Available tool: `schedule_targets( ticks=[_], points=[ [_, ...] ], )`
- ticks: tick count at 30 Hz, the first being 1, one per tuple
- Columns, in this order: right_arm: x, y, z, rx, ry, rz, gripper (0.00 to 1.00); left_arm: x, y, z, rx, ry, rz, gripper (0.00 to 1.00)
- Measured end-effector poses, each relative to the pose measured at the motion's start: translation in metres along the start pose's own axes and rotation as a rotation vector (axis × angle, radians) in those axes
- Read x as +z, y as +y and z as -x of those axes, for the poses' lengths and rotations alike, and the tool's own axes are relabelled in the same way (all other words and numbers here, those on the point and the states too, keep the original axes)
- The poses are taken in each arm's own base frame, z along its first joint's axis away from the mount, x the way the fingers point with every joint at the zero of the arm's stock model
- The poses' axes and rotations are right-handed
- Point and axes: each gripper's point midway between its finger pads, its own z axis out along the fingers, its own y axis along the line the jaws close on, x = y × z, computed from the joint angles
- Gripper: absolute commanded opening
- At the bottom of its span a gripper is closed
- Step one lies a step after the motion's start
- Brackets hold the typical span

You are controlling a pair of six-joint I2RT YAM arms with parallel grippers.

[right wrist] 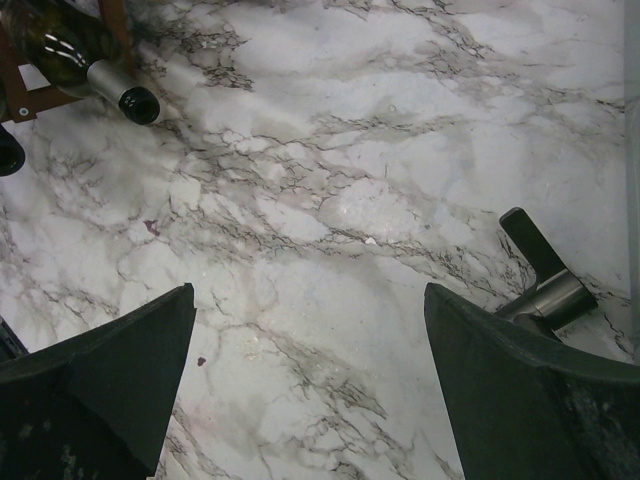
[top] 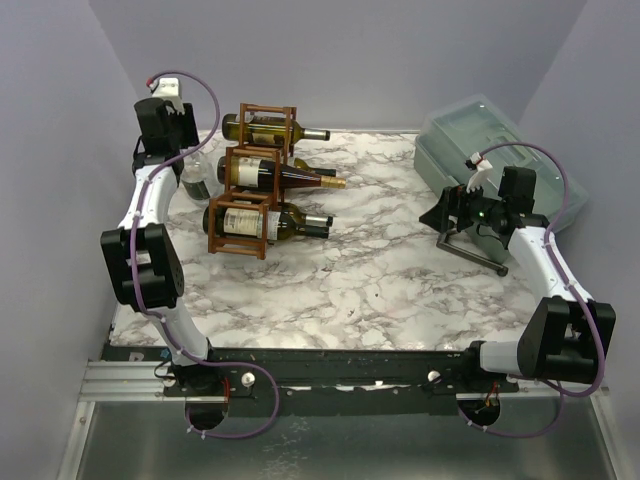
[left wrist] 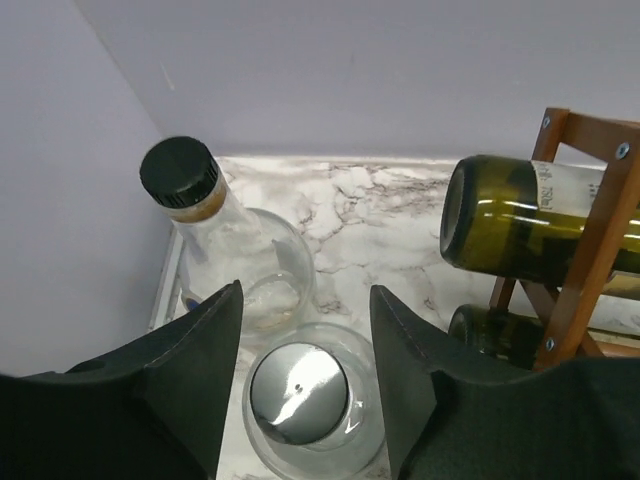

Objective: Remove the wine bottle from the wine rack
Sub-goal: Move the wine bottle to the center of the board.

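Note:
The reddish-brown wine rack (top: 240, 243) stands at the left of the marble table, with five wine bottles lying in it. My left gripper (top: 186, 152) hangs left of the rack in the back left corner. In the left wrist view it (left wrist: 306, 295) is open, its fingers (left wrist: 200, 370) standing apart either side of an upright clear bottle with a silver cap (left wrist: 300, 392) without touching it. One wine bottle's base (left wrist: 500, 215) shows in the rack (left wrist: 592, 240). My right gripper (top: 441, 214) (right wrist: 308, 292) is open and empty over bare marble.
A second clear bottle with a black cap (left wrist: 180, 172) stands close to the left wall. At the back right sits a grey plastic bin (top: 490, 150), with a black metal stand (top: 470, 252) (right wrist: 545, 285) below my right gripper. A bottle neck (right wrist: 125, 95) points toward the table's middle.

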Motion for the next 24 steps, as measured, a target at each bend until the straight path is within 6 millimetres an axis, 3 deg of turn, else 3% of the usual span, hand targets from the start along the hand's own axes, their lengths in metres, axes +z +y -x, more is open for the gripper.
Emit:
schedule_targets(
  ticks=[4, 7, 11, 16, 20, 24],
  points=[
    [0.0, 0.001, 0.0, 0.0, 0.0, 0.004, 1.0, -0.008, -0.001, 0.02, 0.005, -0.051, 0.001, 0.66],
    [0.0, 0.001, 0.0, 0.0, -0.001, 0.008, 1.0, -0.015, 0.0, 0.031, 0.007, -0.074, 0.005, 0.79],
    [0.0, 0.004, 0.001, -0.001, -0.004, 0.022, 1.0, -0.034, 0.001, 0.055, 0.002, -0.123, 0.016, 0.91],
    [-0.003, 0.009, 0.004, -0.013, -0.015, 0.038, 1.0, -0.075, 0.0, 0.082, -0.042, -0.164, 0.018, 0.99],
    [-0.006, 0.016, 0.008, -0.035, -0.031, 0.063, 1.0, -0.111, -0.001, 0.087, -0.131, -0.173, -0.002, 0.99],
    [-0.011, 0.028, 0.014, -0.063, -0.053, 0.107, 1.0, -0.141, 0.001, 0.072, -0.252, -0.156, -0.012, 0.99]
  ],
)
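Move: Directly beneath the left hand, its middle about 15 cm down and 1 cm back, the silver-capped bottle stands on the board. The black-capped bottle stands 8 cm beyond it and some 6 cm to its left. On the rack, the far green wine bottle lies roughly 8 cm ahead of the hand and 22 cm to its right, about 10 cm lower. The silver-capped bottle is some 70 cm left of the right hand, 18 cm ahead and 5 cm lower. Rising about 11 cm from over the silver-capped bottle, the left hand spreads its half-open fingers wide, then draws back about 11 cm towards its base, tipping its fingers up some 10 degrees and rolling its left side down a little. Late on, the open, empty right hand starts up and slightly left, about 3 cm in all. ##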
